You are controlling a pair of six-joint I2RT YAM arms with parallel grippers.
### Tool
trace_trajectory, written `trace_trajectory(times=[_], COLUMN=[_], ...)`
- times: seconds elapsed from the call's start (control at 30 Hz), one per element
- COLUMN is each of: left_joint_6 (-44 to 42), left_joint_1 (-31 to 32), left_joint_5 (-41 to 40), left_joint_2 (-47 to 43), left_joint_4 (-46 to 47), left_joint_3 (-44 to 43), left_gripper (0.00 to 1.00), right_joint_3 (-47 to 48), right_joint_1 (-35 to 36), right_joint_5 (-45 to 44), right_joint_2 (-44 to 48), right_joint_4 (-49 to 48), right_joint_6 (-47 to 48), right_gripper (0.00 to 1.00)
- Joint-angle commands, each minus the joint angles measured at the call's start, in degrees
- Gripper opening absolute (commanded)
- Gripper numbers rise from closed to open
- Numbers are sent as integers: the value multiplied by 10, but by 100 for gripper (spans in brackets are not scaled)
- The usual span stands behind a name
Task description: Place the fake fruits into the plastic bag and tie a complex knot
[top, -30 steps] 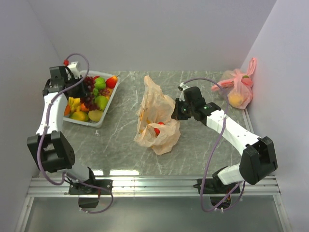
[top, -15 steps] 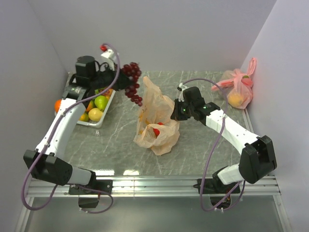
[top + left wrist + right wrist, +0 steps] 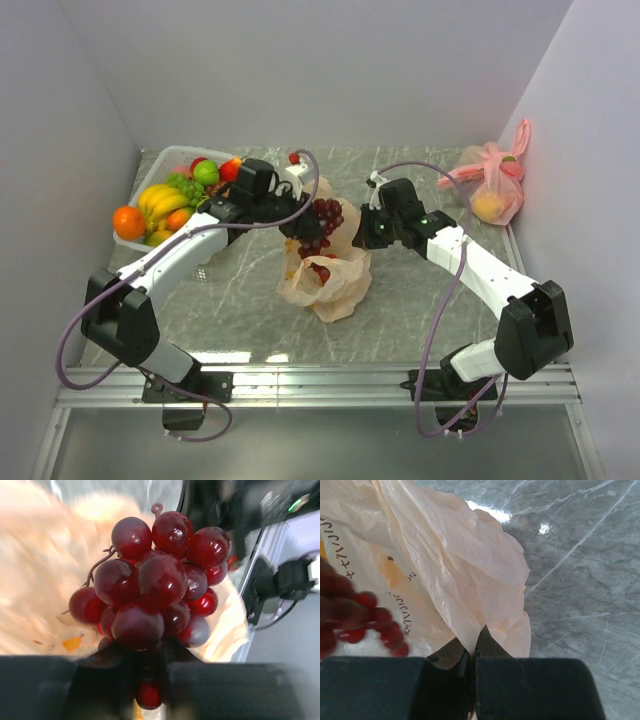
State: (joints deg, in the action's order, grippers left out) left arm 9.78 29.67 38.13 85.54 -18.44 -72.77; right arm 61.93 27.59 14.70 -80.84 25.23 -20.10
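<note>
My left gripper is shut on a bunch of dark red grapes, which hangs over the mouth of the peach-orange plastic bag. A red fruit lies inside the bag. My right gripper is shut on the bag's upper edge and holds it up. The grapes also show blurred at the left of the right wrist view. More fake fruits, an orange, bananas and apples, lie in the clear tray at the back left. No knot shows.
A pink tied bag with a yellow fruit in it sits at the back right by the wall. White walls close in the marble table on three sides. The arm bases stand at the near edge.
The left arm lifted the grapes out of the tray and swung right with them, from the tray to above the bag's mouth. The right arm and the bag stayed put.
</note>
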Motion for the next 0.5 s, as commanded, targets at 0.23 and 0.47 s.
trace_trajectory(times=[0.23, 0.47], left_joint_6=[-83, -38], left_joint_1=[14, -124], left_joint_5=[-21, -14], left_joint_2=[9, -78], left_joint_4=[-127, -177], left_joint_3=[-93, -153], left_gripper=[99, 99], right_joint_3=[15, 9], right_joint_1=[-6, -6], right_joint_5=[7, 9], right_joint_2=[2, 9], right_joint_4=[-4, -6], right_joint_6=[6, 11], right_gripper=[0, 0])
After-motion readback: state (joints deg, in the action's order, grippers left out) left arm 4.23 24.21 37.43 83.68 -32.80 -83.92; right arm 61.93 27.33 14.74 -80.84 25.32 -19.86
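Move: Below the left hand, which already holds the grapes, the open mouth of the plastic bag lies about 9 cm down, 4 cm back and 2 cm to the right; the red fruit inside is some 6 cm back, 3 cm right and 11 cm down. The fruit basket's middle stands roughly 31 cm left, 10 cm ahead and 10 cm down. From the right hand, the bag's mouth is about 11 cm left, 5 cm back and 5 cm below. Dipping about 3 cm farther towards the bag's mouth, the left hand spreads its fingers from their hold on the grapes to wide open and lets go. It then turns upward, climbing some 8 cm and swinging left and slightly forward, away from the bag. The right hand stays in place, still pinching the bag's rim shut between its fingers. ##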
